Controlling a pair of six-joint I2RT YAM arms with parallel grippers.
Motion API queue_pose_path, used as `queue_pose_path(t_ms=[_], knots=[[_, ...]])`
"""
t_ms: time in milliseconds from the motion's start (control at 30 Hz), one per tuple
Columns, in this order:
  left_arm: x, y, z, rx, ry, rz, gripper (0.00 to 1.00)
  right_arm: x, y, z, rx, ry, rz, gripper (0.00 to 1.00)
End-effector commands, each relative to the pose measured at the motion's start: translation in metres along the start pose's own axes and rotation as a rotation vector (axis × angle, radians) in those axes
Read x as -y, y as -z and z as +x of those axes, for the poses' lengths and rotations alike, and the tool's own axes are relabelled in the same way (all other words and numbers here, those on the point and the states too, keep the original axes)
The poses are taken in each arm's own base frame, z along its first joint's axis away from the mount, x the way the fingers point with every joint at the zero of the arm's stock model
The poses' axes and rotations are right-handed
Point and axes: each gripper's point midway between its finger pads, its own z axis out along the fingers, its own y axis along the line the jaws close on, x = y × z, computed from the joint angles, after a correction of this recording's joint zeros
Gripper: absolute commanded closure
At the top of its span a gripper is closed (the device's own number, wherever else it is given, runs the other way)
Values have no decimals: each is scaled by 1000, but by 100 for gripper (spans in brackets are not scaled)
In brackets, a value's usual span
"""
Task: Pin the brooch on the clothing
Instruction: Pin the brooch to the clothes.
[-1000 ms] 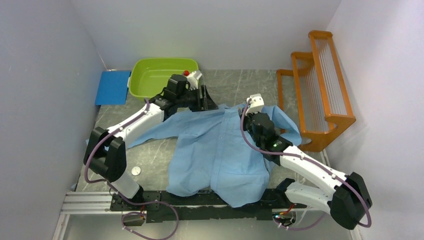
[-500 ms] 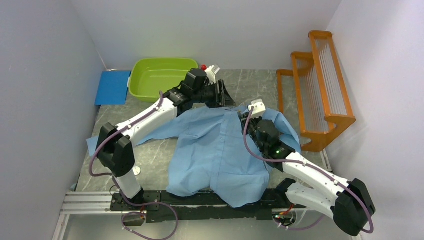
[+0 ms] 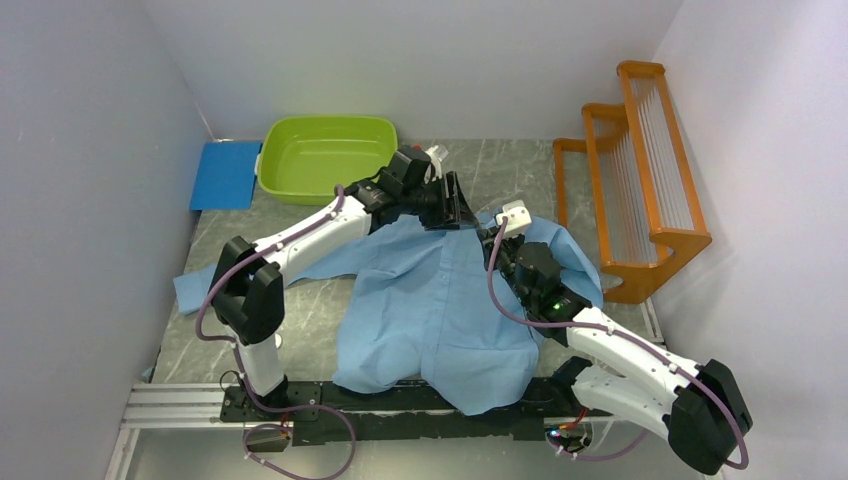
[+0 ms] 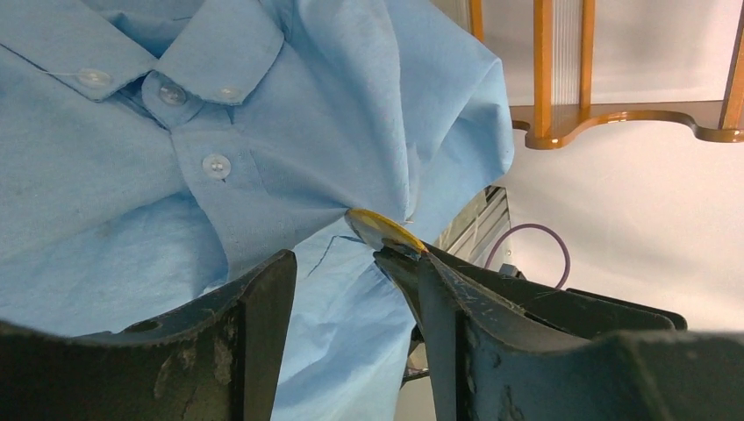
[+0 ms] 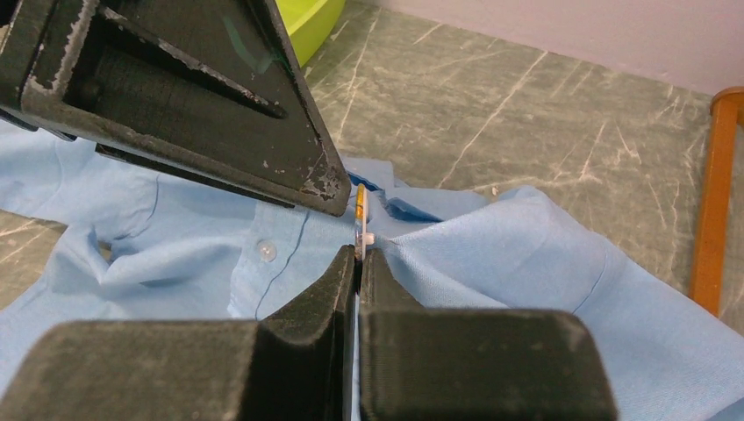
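The clothing [image 3: 430, 300], a light blue button-up shirt, lies spread on the table, and its collar and buttons [image 4: 215, 165] fill the left wrist view. My right gripper [image 5: 358, 254] is shut on the brooch [image 5: 360, 206], a thin yellow disc seen edge-on, which it holds against a raised fold of cloth beside the collar. In the left wrist view the brooch [image 4: 382, 230] shows as a gold disc just past my own right fingertip. My left gripper [image 4: 355, 263] is open with cloth and the brooch behind the gap. From above, the left gripper [image 3: 455, 205] hovers at the collar, close to the right gripper [image 3: 490, 235].
A green tub [image 3: 325, 155] stands at the back left, with a blue pad [image 3: 225, 175] beside it. An orange rack [image 3: 630, 170] lines the right side of the table. The left gripper's finger [image 5: 175, 88] looms close above the right gripper's tips.
The left arm has swung right from over the green tub to the shirt's collar, ending next to the right gripper. The right gripper has barely moved and stays shut on the brooch.
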Motion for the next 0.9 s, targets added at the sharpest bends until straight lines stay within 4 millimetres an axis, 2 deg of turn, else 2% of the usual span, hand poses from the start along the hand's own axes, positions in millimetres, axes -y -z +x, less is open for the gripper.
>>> queue_pose_path(t_ms=[0, 500, 633, 767, 867], knots=[[28, 4, -12, 33, 1, 83, 41, -4, 0, -28, 88, -7, -22, 100], [39, -13, -1, -27, -31, 76, 49, -5, 0, -31, 86, -8, -25, 100], [39, -14, 3, -37, -33, 86, 60, -2, 2, -32, 92, -17, -10, 100], [41, -14, 3, -36, -42, 98, 76, -2, 2, -33, 93, -24, -7, 100], [41, -15, 3, -37, -45, 104, 89, -4, 2, -34, 84, -24, -20, 93]])
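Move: The brooch, stood on edge at the right fingers' tips against the blue shirt, lies about 4 cm to the right of the left hand, level with it in height and reach. From the right hand it sits some 2 cm ahead and 1 cm left. The upper placket button is about 4 cm left of the left hand, 2 cm ahead and 4 cm below; the collar's middle lies about 6 cm left, 5 cm ahead and 5 cm below. The left fingers come in around the brooch and pinch it at the right hand's tips: the left hand goes about 3 cm to its right, arching up roughly 1 cm and down again and easing slightly back, and its half-open fingers close most of the way late on. The right hand stays in place, its shut fingers keeping the brooch against the cloth. ##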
